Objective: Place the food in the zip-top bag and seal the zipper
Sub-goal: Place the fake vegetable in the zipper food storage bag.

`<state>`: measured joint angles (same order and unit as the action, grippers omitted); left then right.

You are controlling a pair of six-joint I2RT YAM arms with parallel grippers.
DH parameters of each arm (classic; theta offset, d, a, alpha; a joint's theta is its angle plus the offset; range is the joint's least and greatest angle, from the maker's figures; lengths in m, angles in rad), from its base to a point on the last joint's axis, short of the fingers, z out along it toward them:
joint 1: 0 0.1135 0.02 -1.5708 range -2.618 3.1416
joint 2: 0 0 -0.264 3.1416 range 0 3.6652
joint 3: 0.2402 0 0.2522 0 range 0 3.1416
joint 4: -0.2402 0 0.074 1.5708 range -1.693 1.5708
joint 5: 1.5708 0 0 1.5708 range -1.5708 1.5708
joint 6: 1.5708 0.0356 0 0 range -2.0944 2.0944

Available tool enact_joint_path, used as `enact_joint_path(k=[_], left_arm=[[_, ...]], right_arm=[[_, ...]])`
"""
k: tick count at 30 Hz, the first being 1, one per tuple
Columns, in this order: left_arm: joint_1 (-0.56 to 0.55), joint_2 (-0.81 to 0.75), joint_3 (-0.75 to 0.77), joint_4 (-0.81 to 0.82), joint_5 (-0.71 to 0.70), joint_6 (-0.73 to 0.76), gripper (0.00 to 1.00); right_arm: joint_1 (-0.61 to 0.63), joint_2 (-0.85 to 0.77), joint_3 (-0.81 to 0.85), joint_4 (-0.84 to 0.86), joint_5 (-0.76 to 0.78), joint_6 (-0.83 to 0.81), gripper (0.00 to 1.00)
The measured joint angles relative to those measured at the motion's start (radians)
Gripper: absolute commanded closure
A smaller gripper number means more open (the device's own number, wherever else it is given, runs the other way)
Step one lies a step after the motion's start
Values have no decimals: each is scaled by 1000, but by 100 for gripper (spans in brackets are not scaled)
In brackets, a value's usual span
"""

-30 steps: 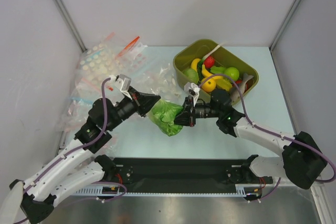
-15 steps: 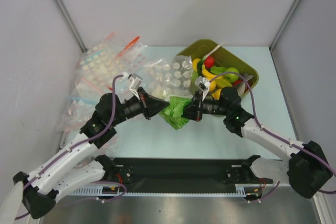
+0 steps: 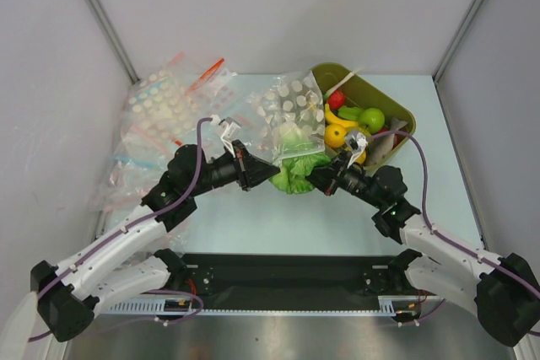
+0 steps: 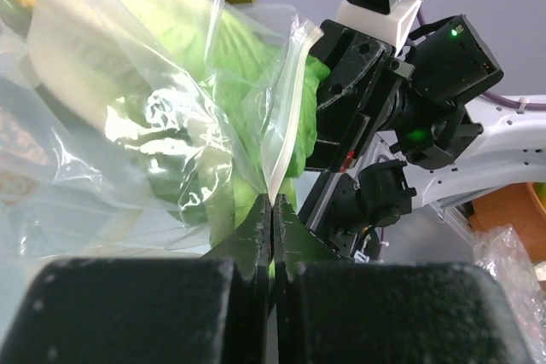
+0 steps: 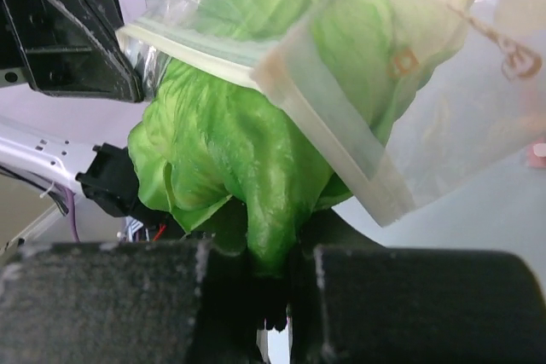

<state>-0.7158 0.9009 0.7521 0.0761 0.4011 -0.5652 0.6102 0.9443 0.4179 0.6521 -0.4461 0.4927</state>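
The zip-top bag (image 3: pixel 291 111), clear with white dots, hangs in the air with its mouth downward. My left gripper (image 3: pixel 270 173) is shut on the edge of that mouth (image 4: pixel 271 204). The ruffled green lettuce (image 3: pixel 295 176) pokes part-way up into the bag. Its lower end is pinched in my right gripper (image 3: pixel 318 180), which is shut on it (image 5: pixel 271 266). The colourless zipper (image 5: pixel 328 121) stands apart, lying across the lettuce (image 5: pixel 230 142). A round yellow-orange fruit (image 3: pixel 336 135) lies in the olive bin (image 3: pixel 403 115).
The olive bin at the back right also holds bananas, red and green fruit. A heap of other clear bags (image 3: pixel 156 120) with pink and red strips covers the back left. Grey walls close in both sides.
Both grippers have shifted to the right, carrying bag and lettuce. The bag now stands in front of the bin and the lettuce sits deeper in its mouth.
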Motion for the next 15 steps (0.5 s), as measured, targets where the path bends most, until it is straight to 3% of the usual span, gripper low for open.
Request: enact_joint_path(k=[9, 15], left_arm=[[0, 20, -6, 32, 27, -34, 100], [-2, 29, -6, 33, 48, -38, 100]], right_arm=[[79, 17, -7, 64, 98, -25, 100], [190, 154, 101, -39, 120, -145, 100]])
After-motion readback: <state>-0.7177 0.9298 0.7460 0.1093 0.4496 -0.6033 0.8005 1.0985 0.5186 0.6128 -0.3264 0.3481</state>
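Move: Just ahead of the right hand, which still grips the fake lettuce by its leafy end, lies the bag's mouth, roughly 5 cm forward, 3 cm left and about level; the lettuce's middle is some 5 cm forward and 4 cm left. The green bin stands about 18 cm forward, 16 cm right and well below, some 18 cm. From the left hand, shut on the bag's rim, the lettuce lies about 4 cm forward and 5 cm right. Carrying the lettuce still partly inside the bag, the right hand first eases slightly forward and up, then sweeps about 5 cm left towards the left hand, dipping some 2 cm, its left side tipping down several degrees, grip kept. The left hand stays almost in place, drifting barely a centimetre right, and keeps pinching the rim. ##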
